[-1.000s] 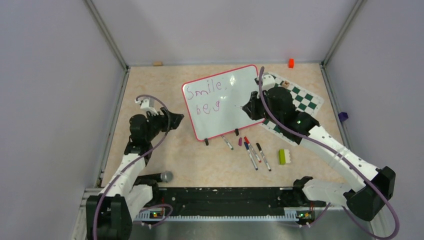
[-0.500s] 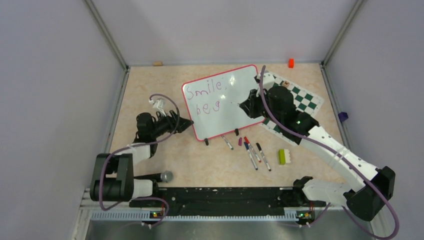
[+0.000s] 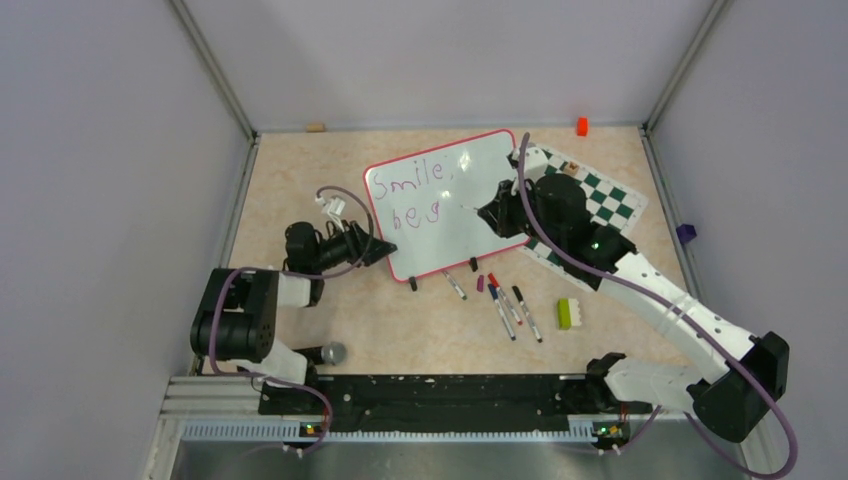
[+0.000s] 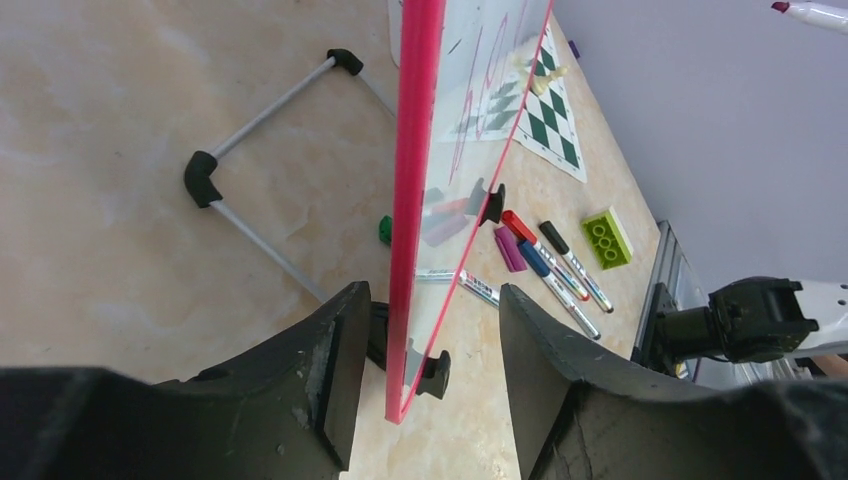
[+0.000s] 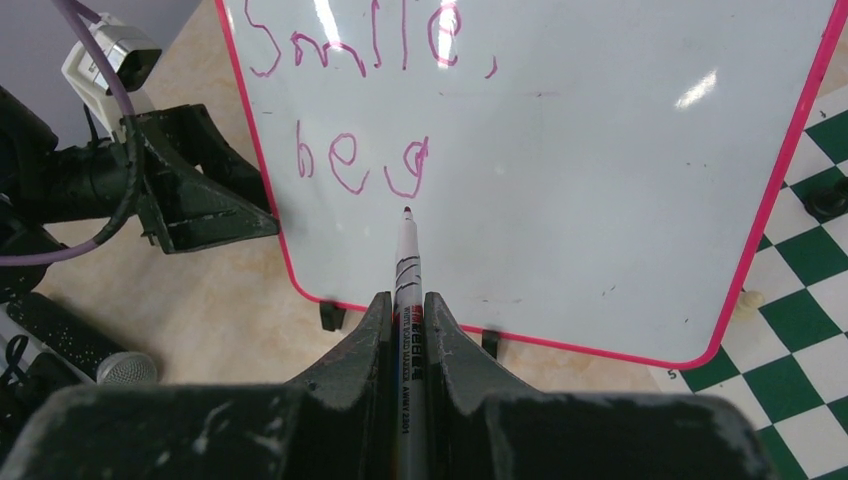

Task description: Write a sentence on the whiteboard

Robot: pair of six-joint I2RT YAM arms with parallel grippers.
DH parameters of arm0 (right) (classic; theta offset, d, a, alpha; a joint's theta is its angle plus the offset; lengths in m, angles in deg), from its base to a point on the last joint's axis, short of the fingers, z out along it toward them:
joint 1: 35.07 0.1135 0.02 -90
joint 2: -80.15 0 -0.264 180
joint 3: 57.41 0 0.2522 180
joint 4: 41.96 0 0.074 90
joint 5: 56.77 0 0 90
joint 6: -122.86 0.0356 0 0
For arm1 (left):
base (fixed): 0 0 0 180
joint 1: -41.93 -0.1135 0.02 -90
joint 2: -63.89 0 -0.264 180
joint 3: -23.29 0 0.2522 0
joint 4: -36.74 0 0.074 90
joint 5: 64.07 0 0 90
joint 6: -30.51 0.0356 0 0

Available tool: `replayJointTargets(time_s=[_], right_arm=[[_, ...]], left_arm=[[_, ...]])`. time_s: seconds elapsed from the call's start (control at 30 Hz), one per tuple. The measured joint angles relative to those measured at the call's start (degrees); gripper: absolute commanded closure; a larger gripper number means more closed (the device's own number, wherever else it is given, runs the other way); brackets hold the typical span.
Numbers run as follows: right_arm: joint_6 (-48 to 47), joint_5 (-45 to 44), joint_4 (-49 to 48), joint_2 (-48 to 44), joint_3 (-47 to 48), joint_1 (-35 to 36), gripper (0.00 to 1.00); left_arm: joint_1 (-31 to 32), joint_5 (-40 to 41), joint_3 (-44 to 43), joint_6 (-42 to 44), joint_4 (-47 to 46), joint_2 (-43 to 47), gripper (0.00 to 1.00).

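The whiteboard (image 3: pixel 455 215) stands tilted on its black feet mid-table, pink-rimmed. The sentence (image 3: pixel 410 190) on it reads "Smile," above "be g" in purple (image 5: pixel 365 160). My right gripper (image 3: pixel 490 212) is shut on a white marker (image 5: pixel 407 270), whose tip sits just under the "g"; whether it touches the board (image 5: pixel 600 180) I cannot tell. My left gripper (image 3: pixel 385 248) is open, with its jaws either side of the board's left rim (image 4: pixel 415 180) near the lower corner. There is a gap on both sides in the left wrist view (image 4: pixel 430 300).
A green-and-white chess mat (image 3: pixel 605 195) lies under the board's right side. Several loose markers (image 3: pixel 510 305) and a green brick (image 3: pixel 567 313) lie in front of the board. A microphone (image 3: pixel 325 353) rests by the left base. An orange block (image 3: pixel 581 126) sits at the back wall.
My left arm has swung right to the board's lower left corner, and its jaws now straddle the rim, somewhat narrower. The right gripper and marker have barely moved.
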Motion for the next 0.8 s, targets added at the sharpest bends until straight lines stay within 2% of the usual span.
replayJointTargets(time_s=[0.17, 0.23, 0.5, 0.8], right_arm=[[-0.5, 0.0, 0.0, 0.0, -0.4, 0.0, 1.00], [-0.7, -0.9, 0.0, 0.0, -0.4, 0.0, 1.00], [-0.7, -6.1, 0.0, -1.1, -0.4, 0.0, 1.00], [-0.7, -3.9, -0.1, -1.5, -0.6, 0.0, 1.00]], left_arm=[[1.3, -1.6, -2.6, 0.5, 0.0, -3.0, 0.80], [1.4, -2.6, -4.0, 0.6, -0.1, -4.5, 0.98], [1.6, -8.4, -7.9, 0.5, -1.9, -8.9, 1.00], [1.4, -10.3, -9.7, 3.0, 0.5, -10.0, 1.00]])
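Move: The left hand, open, straddles the whiteboard's left edge, which lies about 2 cm to the right and 1 cm ahead at finger height. The near clip is roughly 5 cm right, 4 cm back and 10 cm down, the green marker 14 cm right, 5 cm back and equally low. From the right hand, which already holds a marker, the last letter g lies about 6 cm ahead, 11 cm left and 12 cm below. The left hand slides some 2 cm to the right and about 1 cm forward onto the whiteboard's left edge, swinging roughly 10 degrees clockwise while its fingers shut from half open and pinch the edge, then keeps hold there. The right hand keeps its grip on the marker, its tip off the board to the right of the g, and shifts nearly 2 cm right and about 1 cm forward with a slight clockwise turn before easing partly back. ##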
